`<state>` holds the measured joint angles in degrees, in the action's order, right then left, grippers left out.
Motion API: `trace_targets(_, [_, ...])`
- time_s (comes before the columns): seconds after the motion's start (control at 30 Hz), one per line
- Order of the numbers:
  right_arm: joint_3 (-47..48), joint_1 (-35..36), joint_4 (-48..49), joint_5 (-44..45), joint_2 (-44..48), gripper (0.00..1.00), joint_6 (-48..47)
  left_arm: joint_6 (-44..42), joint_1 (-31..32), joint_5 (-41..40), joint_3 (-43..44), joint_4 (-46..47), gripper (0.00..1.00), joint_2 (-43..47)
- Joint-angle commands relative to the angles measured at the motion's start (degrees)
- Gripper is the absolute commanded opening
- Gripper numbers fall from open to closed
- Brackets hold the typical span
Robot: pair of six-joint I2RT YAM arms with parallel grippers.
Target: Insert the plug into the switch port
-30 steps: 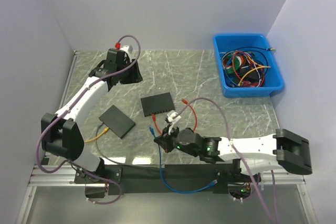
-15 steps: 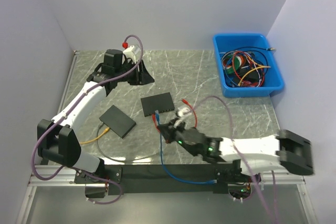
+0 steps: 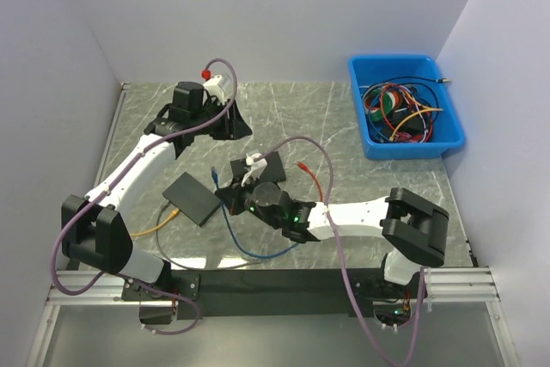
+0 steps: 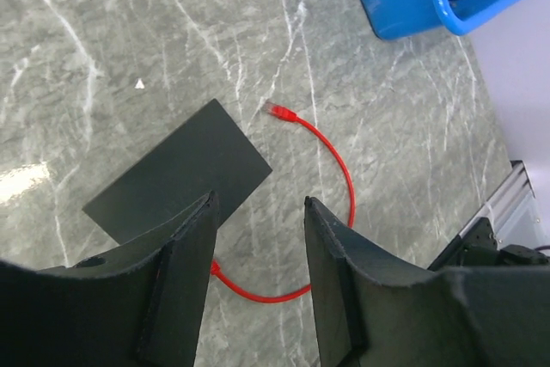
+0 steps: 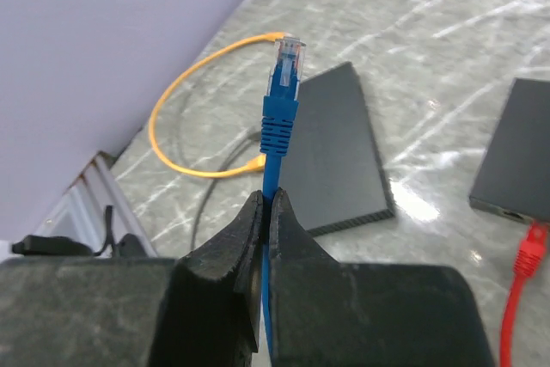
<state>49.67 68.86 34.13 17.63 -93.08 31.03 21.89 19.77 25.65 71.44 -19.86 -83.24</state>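
My right gripper (image 5: 266,201) is shut on a blue cable just below its blue plug (image 5: 284,75), which sticks up past the fingertips with its clear tip free. In the top view that gripper (image 3: 226,194) hovers between two flat black switch boxes, with the plug (image 3: 214,174) pointing toward the back wall. The left box (image 3: 191,198) has a yellow cable (image 5: 185,100) at its edge. The right box (image 3: 268,167) is partly under my right arm and has a red plug (image 5: 532,243) at its side. My left gripper (image 4: 258,205) hangs open and empty above that box (image 4: 176,174).
A red cable (image 4: 345,186) curls on the marble table (image 3: 344,126) right of the boxes. A blue bin (image 3: 405,107) of mixed wires sits at the back right. The blue cable loops along the table (image 3: 258,251) toward the near edge. Walls close the left and back.
My right arm has swung left with the blue cable, from in front of the right box to the gap between the boxes. The left gripper shifted slightly right and its jaws narrowed a little.
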Motion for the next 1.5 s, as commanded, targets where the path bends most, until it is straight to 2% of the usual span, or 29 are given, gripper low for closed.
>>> trace_targets(0.0, [-1.4, -1.0, 4.0, -2.6, 1.5, 0.0, -1.0, -0.7, 0.2, -3.7, 0.2, 0.1, 0.5, 0.9])
trace_targets(0.17, [-9.1, -1.0, 4.2, 0.4, 9.3, 0.0, -2.4, -0.2, 0.2, -3.9, 0.8, -0.4, 0.48, 0.0])
trace_targets(0.3, [-12.7, -0.8, 2.0, 2.3, 15.6, 0.0, -4.4, 0.1, 0.3, 1.3, 0.6, 0.7, 0.48, -0.3])
trace_targets(0.33, [-12.9, -0.7, 1.3, 4.2, 16.6, 0.0, -4.8, 0.1, 0.4, 3.9, 0.6, 0.7, 0.48, -0.3])
trace_targets(0.57, [-11.1, -1.5, -6.3, 14.2, 20.7, 0.0, -6.9, -0.9, 1.8, 6.9, 0.0, 1.7, 0.48, 0.9])
trace_targets(1.07, [-9.2, -6.9, -8.4, 9.3, 22.1, 0.0, -7.6, -2.6, 5.0, 9.7, 0.0, 1.5, 0.48, 1.1])
trace_targets(1.47, [-8.4, -7.7, -8.0, 8.2, 20.9, 0.0, -8.0, -2.8, 5.8, 10.2, -0.3, 2.1, 0.49, 1.7])
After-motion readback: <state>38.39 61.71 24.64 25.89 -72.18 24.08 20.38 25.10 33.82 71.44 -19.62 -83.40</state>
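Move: The blue plug sticks out of the right hand's closed fingertips, roughly 3 cm ahead, 2 cm to the left and slightly above; the open left fingers it is brought to are some 15 cm ahead of the right hand, 7 cm to its right and 5 cm higher. From the left hand the plug is about 13 cm back, 8 cm left and 3 cm lower. The switch with the red cable lies about 3 cm back and 3 cm right of the left hand, 20 cm below; the other switch is about 12 cm back and 17 cm left of the left hand, equally low. The right hand keeps its pinch on the blue cable just behind the plug and carries it about 12 cm to the right towards the left fingers, drawing back and dipping a little first, then working some 5 cm forward and ending slightly higher, turned clockwise by around 15 degrees. The left hand, after a tiny reach out and back, comes to meet the plug, going about 4 cm back and as much to the right while turning clockwise, its half-open fingers not closing; both hands are nearly still by the end, the plug tip close under a left finger. ##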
